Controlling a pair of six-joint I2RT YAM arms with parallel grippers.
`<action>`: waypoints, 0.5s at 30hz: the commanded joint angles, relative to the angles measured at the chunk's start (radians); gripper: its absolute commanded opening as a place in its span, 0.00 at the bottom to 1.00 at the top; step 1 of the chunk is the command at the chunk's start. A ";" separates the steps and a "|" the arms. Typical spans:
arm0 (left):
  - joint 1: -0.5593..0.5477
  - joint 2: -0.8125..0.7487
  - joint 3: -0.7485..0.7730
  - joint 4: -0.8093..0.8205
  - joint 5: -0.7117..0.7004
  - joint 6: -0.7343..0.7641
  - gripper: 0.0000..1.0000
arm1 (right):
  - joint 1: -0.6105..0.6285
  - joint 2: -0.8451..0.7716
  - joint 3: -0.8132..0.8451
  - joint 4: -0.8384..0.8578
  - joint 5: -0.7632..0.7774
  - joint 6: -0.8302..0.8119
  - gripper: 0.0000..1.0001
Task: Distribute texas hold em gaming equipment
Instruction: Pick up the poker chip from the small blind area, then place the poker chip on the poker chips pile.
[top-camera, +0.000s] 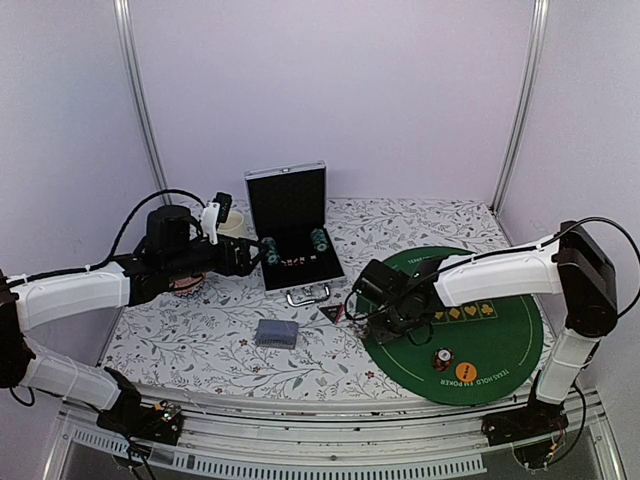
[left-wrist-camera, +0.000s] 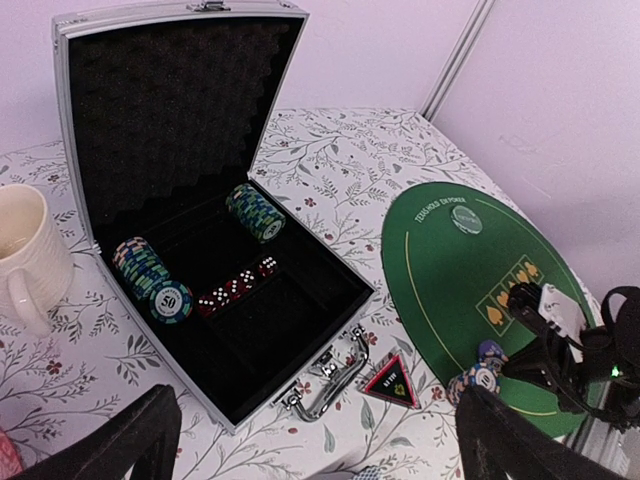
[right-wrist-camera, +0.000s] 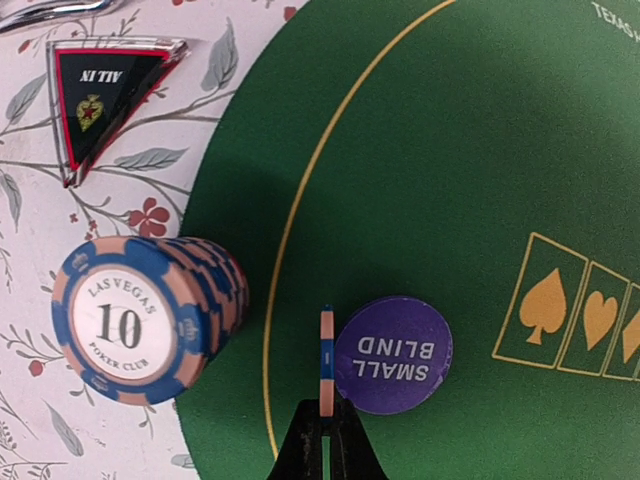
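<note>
My right gripper (right-wrist-camera: 326, 418) is shut on a single blue-and-salmon chip (right-wrist-camera: 326, 355), held on edge over the green mat (right-wrist-camera: 450, 150). Left of it, a stack of matching "10" chips (right-wrist-camera: 140, 315) stands upright at the mat's edge. A purple small-blind disc (right-wrist-camera: 393, 353) lies flat just right of the held chip. The dark triangular marker (right-wrist-camera: 105, 95) rests on the cloth. My left gripper (left-wrist-camera: 315, 450) hangs open beside the open case (left-wrist-camera: 330, 270), which holds two green chip stacks (left-wrist-camera: 150, 280) and red dice (left-wrist-camera: 235, 287). Blue-grey cards (top-camera: 276, 333) lie near the front.
A cream mug (left-wrist-camera: 25, 255) stands left of the case. The case lid (left-wrist-camera: 170, 100) stands upright at the back. An orange disc (top-camera: 461, 373) and a short chip stack (top-camera: 441, 356) sit on the mat's near side. Walls close the table behind and at both sides.
</note>
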 joint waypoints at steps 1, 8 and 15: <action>0.015 0.001 0.018 -0.003 0.004 0.013 0.98 | -0.029 -0.083 0.050 -0.082 0.067 -0.005 0.02; 0.017 0.001 0.018 -0.007 0.006 0.013 0.98 | -0.129 -0.251 0.044 0.048 -0.308 -0.183 0.02; 0.016 0.000 0.015 -0.020 0.020 0.029 0.98 | -0.295 -0.363 -0.130 0.369 -0.871 -0.147 0.02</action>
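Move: The right hand already pinches the poker chip on edge, its middle just ahead of and below the fingertips. The small blind button lies about 2 cm ahead and 2 cm right, some 4 cm below; the chip stack is about 3 cm ahead and 5 cm left, and the all-in triangle about 6 cm ahead and 11 cm left. From the left hand the held chip is roughly 8 cm back, 21 cm right and 17 cm lower. The right hand lifts its pinched chip about 12 cm away from the mat, rolling left-side-up some 30 degrees. ##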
